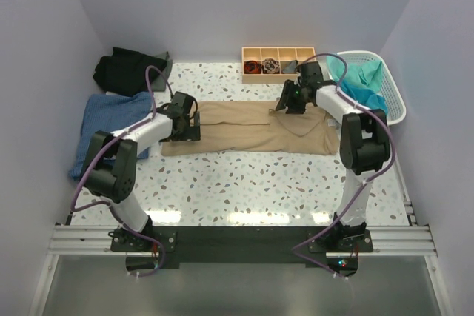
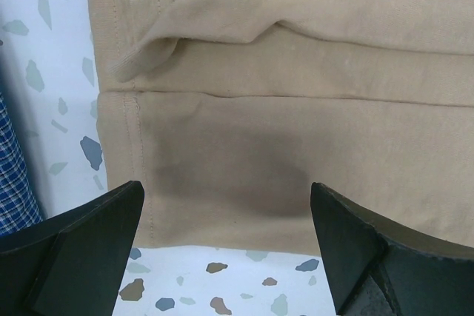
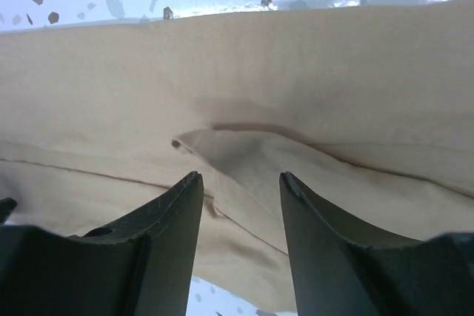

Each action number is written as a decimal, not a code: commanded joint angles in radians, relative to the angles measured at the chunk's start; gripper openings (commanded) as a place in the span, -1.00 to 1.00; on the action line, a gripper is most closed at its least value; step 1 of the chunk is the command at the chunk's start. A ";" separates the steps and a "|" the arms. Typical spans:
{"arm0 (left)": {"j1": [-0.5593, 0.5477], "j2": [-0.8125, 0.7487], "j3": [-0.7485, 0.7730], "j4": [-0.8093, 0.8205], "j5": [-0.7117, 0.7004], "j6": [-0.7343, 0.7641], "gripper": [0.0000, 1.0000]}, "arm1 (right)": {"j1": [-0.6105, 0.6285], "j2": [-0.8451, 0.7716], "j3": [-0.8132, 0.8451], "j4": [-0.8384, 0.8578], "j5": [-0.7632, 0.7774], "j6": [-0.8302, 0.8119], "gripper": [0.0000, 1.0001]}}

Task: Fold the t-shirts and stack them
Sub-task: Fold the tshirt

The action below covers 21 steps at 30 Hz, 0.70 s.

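A large tan t-shirt (image 1: 244, 129) lies folded into a long band across the middle of the table. My left gripper (image 1: 189, 125) hangs just above its left end, jaws wide open and holding nothing; its wrist view shows the hemmed tan t-shirt edge (image 2: 296, 72) between the gripper's (image 2: 226, 190) fingers. My right gripper (image 1: 286, 106) is over the band's upper right part. Its jaws (image 3: 241, 177) stand apart above a loose fold of the tan cloth (image 3: 252, 153), gripping nothing. A denim-blue t-shirt (image 1: 107, 127), a black t-shirt (image 1: 126, 70) and a teal t-shirt (image 1: 363, 83) lie elsewhere.
The blue shirt lies at the left edge, the black one bunched at the back left. A white laundry basket (image 1: 395, 101) at the back right holds the teal cloth. A wooden compartment tray (image 1: 256, 55) sits at the back wall. Speckled tabletop (image 1: 244, 183) shows in front.
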State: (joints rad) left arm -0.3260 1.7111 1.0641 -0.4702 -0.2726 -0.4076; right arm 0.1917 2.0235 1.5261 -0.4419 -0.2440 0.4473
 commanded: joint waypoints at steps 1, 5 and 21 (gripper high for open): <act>-0.002 -0.030 0.040 0.008 -0.020 0.009 1.00 | 0.003 -0.169 -0.035 -0.030 0.141 -0.087 0.04; -0.002 -0.045 0.050 0.018 -0.028 0.015 1.00 | 0.002 -0.258 -0.111 -0.063 0.241 -0.127 0.07; -0.002 -0.050 0.037 0.024 0.012 0.018 1.00 | -0.018 -0.404 -0.425 -0.012 0.183 0.004 0.03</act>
State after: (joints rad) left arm -0.3275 1.7016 1.0767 -0.4713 -0.2695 -0.4065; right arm 0.1787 1.6722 1.1275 -0.5163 -0.0433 0.3973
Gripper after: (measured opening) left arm 0.997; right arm 0.523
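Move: The t-shirt flap's pointed corner lies about 10 cm back from the right hand, 5 cm to its right and 4 cm lower. The flap's upturned tip is some 5 cm to the right hand's left and about level with it fore and aft; the raised fold at the shirt's right end stands 9 cm to the right of the corner and 2 cm nearer the base. From the left hand, the corner lies about 43 cm to the right, straight across and slightly below. Bring the right gripper back towards the robot and to its right, about 12 cm over the t-shirt towards the flap's pointed corner, first lifting some 6 cm and then lowering by about as much. Roll the wrist roughly 10 degrees so its left side dips, and keep the fingers about half open. ##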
